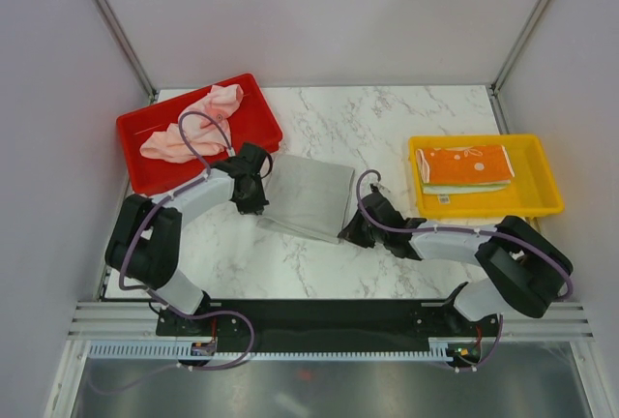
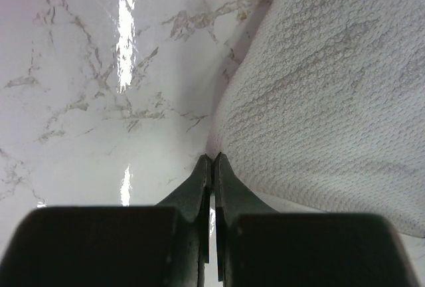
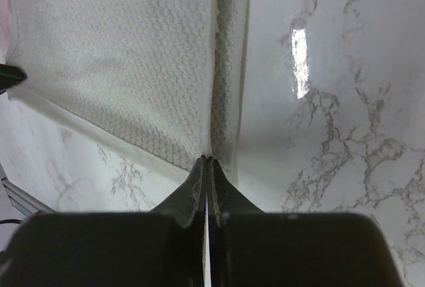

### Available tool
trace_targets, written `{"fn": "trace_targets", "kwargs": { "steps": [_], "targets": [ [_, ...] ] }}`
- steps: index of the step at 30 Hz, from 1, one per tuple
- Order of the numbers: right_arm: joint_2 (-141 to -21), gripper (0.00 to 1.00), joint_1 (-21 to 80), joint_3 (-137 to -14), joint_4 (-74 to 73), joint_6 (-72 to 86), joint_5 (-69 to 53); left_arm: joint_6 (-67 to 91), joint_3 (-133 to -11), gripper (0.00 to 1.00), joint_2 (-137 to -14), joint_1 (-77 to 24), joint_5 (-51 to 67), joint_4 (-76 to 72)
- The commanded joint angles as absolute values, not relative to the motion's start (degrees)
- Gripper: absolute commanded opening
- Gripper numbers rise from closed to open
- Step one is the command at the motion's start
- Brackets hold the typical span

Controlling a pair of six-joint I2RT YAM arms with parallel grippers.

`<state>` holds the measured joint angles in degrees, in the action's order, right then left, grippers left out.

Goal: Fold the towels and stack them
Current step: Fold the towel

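Observation:
A grey-white waffle towel lies folded flat on the marble table's middle. My left gripper is shut at its left edge; in the left wrist view the tips pinch the towel's raised rim. My right gripper is shut at its near right corner; in the right wrist view the tips meet on the folded edge of the towel. A pink towel lies crumpled in the red tray. A folded orange-print towel rests on a mint one in the yellow tray.
The red tray stands at the back left, close behind my left arm. The yellow tray stands at the right, just beyond my right arm. White walls with metal posts enclose the table on three sides.

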<state>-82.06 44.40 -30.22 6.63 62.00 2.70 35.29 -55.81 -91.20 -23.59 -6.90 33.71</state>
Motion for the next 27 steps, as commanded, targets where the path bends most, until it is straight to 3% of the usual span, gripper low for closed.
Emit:
{"fn": "trace_targets", "kwargs": {
  "steps": [1,12,17,20,27],
  "targets": [
    [-83.5,0.0,44.47,-29.27,10.81,62.93,3.25,33.14,-55.2,0.02,-90.97,-23.38,-8.26,33.13],
    [-80.95,0.0,44.56,-30.32,8.18,59.86,5.36,33.49,-53.53,0.02,-91.14,-23.55,-7.65,33.13],
    [-80.95,0.0,44.47,-31.2,6.77,58.1,6.42,33.84,-52.3,0.16,-90.36,-24.08,-7.3,33.22],
    [-81.12,0.0,44.47,-31.03,6.77,57.92,6.42,34.19,-51.42,0.18,-89.65,-24.52,-6.77,33.13],
    [-80.95,0.02,44.47,-31.11,5.46,56.87,6.41,34.98,-49.75,0.34,-84.73,-24.96,-3.26,33.57]
  ]
}}
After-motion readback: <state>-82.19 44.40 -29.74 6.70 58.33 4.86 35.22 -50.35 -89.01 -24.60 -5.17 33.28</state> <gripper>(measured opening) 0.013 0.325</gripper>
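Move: Under and between both hands lies the grey folded towel, its near-left corner pinched by the left hand and its near-right corner by the right. Its middle is about 11 cm right, 5 cm ahead and 2 cm below the left hand; from the right hand it is about 13 cm ahead, 7 cm left and 1 cm below. The red bin's middle stands about 22 cm ahead and 12 cm left of the left hand, roughly at its height. Drawing the towel's near-left corner back towards the robot by about 3 cm while sinking some 2 cm to the table, the left hand opens its fingers about a third of the way over the second half and lets go of the corner. The right hand keeps its fingers shut on the near-right corner, easing only about 1 cm to the right. ##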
